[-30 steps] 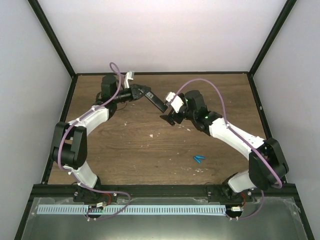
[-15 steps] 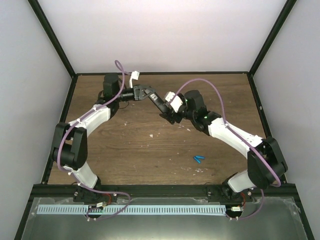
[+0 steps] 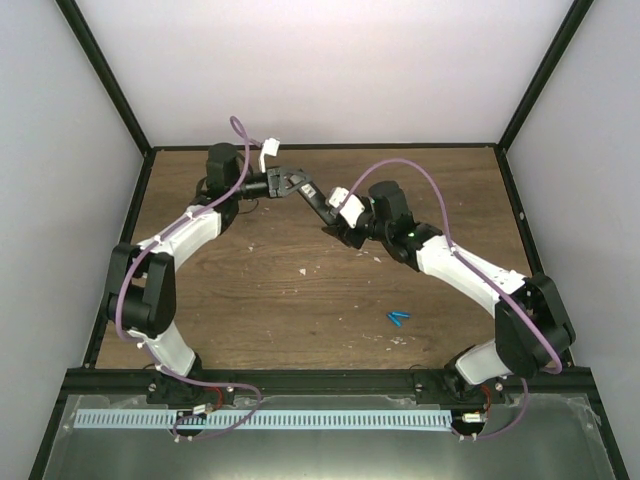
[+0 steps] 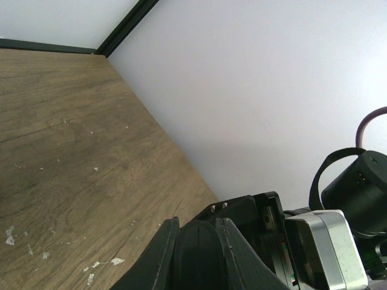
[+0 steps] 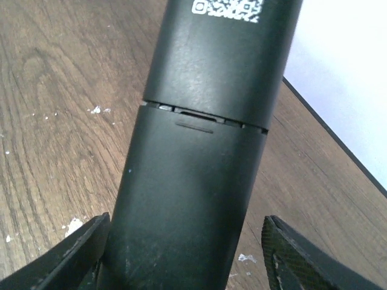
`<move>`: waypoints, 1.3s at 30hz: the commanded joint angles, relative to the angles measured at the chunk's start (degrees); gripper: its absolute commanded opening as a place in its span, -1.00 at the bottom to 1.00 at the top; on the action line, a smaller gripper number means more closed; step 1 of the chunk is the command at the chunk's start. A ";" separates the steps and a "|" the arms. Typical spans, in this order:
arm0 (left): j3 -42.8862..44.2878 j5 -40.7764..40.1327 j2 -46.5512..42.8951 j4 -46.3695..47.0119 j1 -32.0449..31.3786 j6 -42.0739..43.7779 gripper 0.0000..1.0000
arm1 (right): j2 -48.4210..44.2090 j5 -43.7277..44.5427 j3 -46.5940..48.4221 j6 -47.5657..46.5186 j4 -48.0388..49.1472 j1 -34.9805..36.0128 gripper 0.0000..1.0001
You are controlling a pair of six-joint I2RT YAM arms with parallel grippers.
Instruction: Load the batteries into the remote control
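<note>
The remote control [image 3: 316, 205], a slim black bar, hangs in the air over the back of the table, its back side facing the right wrist camera [image 5: 205, 151]. My left gripper [image 3: 297, 186] is shut on its far end, and the remote's dark body fills the gap between those fingers [image 4: 195, 254]. My right gripper [image 3: 335, 228] straddles the near end, open. In the right wrist view its left finger [image 5: 78, 254] touches the remote while the right finger [image 5: 296, 260] stands apart from it. Two blue batteries [image 3: 398, 318] lie together on the wood at the front right.
A black frame [image 3: 320, 146] and white walls close in the wooden table [image 3: 250, 290] at the back and sides. Small white flecks [image 3: 303, 270] dot the wood. Purple cables loop above both arms.
The right gripper has slid further onto the remote's near end and its jaws have narrowed. The left gripper has shifted the remote slightly right and tilted it.
</note>
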 commanded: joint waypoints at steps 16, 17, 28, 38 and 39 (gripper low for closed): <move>2.35 -3.29 1.96 -0.47 0.25 1.14 -1.00 | 1.52 -1.08 0.61 -0.27 -4.21 -0.01 -0.29; 2.50 -3.26 2.12 -0.59 0.31 1.16 -1.00 | 1.47 -1.08 0.45 -0.20 -4.09 -0.01 -0.30; 2.84 -5.23 2.73 -0.67 0.78 0.46 -1.00 | 2.11 -1.51 0.52 -0.71 -5.39 -0.01 -0.45; 5.05 -6.49 3.93 -2.03 2.35 0.82 -1.00 | 3.06 -1.27 -1.53 -0.50 -7.12 0.01 -0.43; 5.28 -6.55 4.14 -2.60 2.46 0.93 -1.00 | 3.19 -1.33 -1.55 -0.43 -7.24 0.04 -0.43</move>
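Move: The left hand holds the remote by its far end. The battery cover's middle lies about 6 cm to that hand's right, 6 cm back and some 4 cm lower. The right hand has its partly closed fingers either side of the cover end, with the cover's middle about 2 cm ahead, 3 cm left and 1 cm above its hand point. The two batteries lie on the table about 20 cm back, 14 cm right and 20 cm below the right hand. The right fingers shut from their part-open gap onto both long edges of the remote's cover end and pinch it, stopping at the remote's width, while the left gripper keeps its hold on the other end. Both hands sink some 2.5 cm together, the left also easing about 2 cm forward and the right tipping its fingers down about 5 degrees. ##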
